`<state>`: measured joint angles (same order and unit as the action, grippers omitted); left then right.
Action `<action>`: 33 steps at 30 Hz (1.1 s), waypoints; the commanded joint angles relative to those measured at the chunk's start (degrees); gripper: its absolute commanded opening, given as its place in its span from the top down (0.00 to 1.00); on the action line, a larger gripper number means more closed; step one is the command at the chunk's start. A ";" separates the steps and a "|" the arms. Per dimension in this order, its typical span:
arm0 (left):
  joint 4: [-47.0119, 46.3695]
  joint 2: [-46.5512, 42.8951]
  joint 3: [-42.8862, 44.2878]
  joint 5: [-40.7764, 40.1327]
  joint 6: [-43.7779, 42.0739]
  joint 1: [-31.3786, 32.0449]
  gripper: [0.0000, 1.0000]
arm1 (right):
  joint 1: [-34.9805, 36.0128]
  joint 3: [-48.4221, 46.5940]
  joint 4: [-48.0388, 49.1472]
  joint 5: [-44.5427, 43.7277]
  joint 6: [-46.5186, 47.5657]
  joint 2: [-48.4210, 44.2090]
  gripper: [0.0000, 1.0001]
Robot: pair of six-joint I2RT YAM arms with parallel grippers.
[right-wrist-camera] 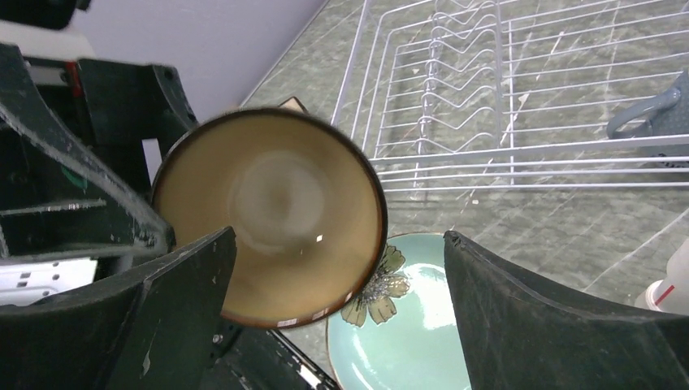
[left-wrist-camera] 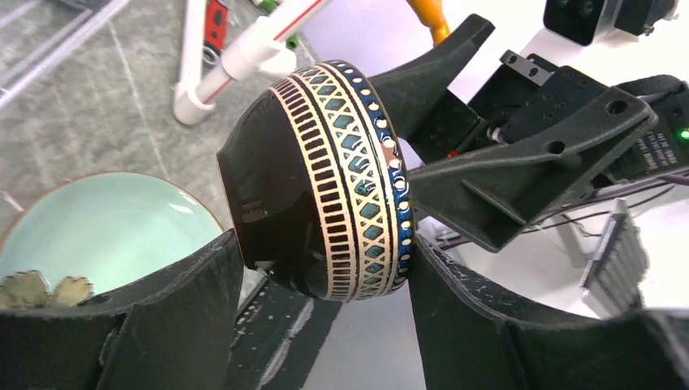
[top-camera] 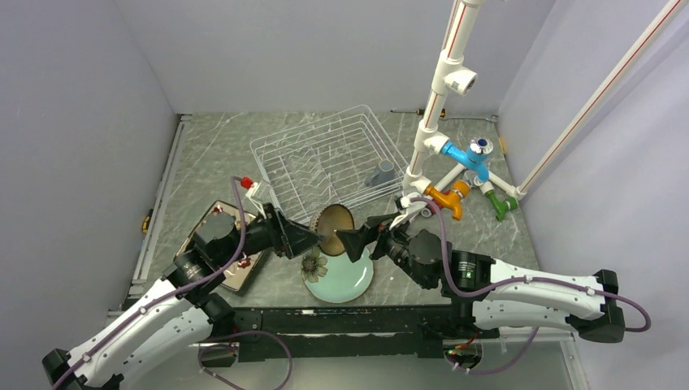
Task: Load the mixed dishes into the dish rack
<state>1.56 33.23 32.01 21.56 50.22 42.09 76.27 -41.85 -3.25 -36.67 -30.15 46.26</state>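
Observation:
The brown bowl (top-camera: 335, 229), patterned outside and tan inside, is held on its side above the table in front of the dish rack (top-camera: 325, 154). My left gripper (top-camera: 318, 239) is shut on the bowl (left-wrist-camera: 325, 179), one finger at its base and one at its rim. My right gripper (top-camera: 347, 240) is open wide, facing the bowl's inside (right-wrist-camera: 268, 211) without gripping it. The pale green plate (top-camera: 341, 278) with the flower mark lies flat below the bowl. The small grey mug (top-camera: 382, 172) sits in the rack. A square plate (top-camera: 210, 218) lies partly hidden under my left arm.
The white pipe stand (top-camera: 443, 97) with blue, orange and green fittings rises at the right of the rack, close behind my right wrist. Grey walls close in the left, back and right sides. The rack's upright prongs (right-wrist-camera: 455, 73) are bare.

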 commanded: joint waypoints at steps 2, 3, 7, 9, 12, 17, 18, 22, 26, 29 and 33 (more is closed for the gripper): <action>5.85 1.55 8.77 -6.90 -10.04 0.16 1.00 | 0.21 -0.99 0.53 2.79 1.92 -2.45 0.01; 7.35 2.20 9.89 -8.17 -11.80 0.19 1.00 | 0.24 -0.84 0.38 3.29 2.18 -2.75 0.01; 13.28 5.42 15.22 -14.13 -18.81 0.10 1.00 | 0.20 -0.40 -1.01 5.62 2.79 -3.55 0.01; 14.62 7.02 17.11 -17.13 -22.45 0.10 1.00 | 0.19 0.46 -1.10 7.77 3.96 -3.94 0.01; 14.83 10.02 19.46 -21.23 -29.02 0.10 1.00 | 0.22 1.97 -0.91 9.98 5.43 -3.95 0.01; 12.07 16.32 23.70 -25.64 -39.02 0.10 1.00 | 0.20 4.37 -1.57 12.09 5.17 -2.72 0.01; 11.11 17.83 24.67 -26.25 -40.83 0.10 1.00 | 0.20 4.93 -1.64 12.06 4.66 -2.55 0.01; 8.90 25.89 30.19 -28.44 -46.90 0.10 1.00 | 0.19 7.08 -2.32 12.70 2.92 -2.35 0.01; 7.55 34.35 36.08 -30.53 -54.45 -0.04 1.00 | 0.24 9.02 -2.99 12.87 0.99 -3.45 0.01; 6.75 40.37 40.51 -31.38 -57.98 -0.47 1.00 | 0.24 10.18 -3.57 12.76 -0.39 -4.47 0.01; 5.66 48.03 45.97 -32.18 -63.19 -1.00 1.00 | 0.23 11.61 -3.58 13.79 -1.58 -5.44 0.01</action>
<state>15.53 77.06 71.07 -8.03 -4.45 41.65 76.27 -31.16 -7.60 -24.03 -29.63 42.57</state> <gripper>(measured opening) 0.707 0.990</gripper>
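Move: The left hand already holds the bowl; the dish rack it is bound for has its middle about 34 cm ahead, straight out and some 22 cm lower. In the rack the mug lies about 31 cm ahead and 14 cm right of that hand, 21 cm down; the green plate is 5 cm ahead, 3 cm right and 27 cm below. The right hand, empty and open, has that same plate 3 cm ahead, 4 cm left and 27 cm below. Forward and nearly level, gathering speed, the left hand carries the bowl some 19 cm from above the plate to over the rack, keeping its grip while the wrist rolls and swings round by about 60 degrees, so the fingers turn from rightward to forward-right and slightly down. The right hand, already open, eases back a little, then sinks about 9 cm towards the plate, still wide open and touching nothing. ##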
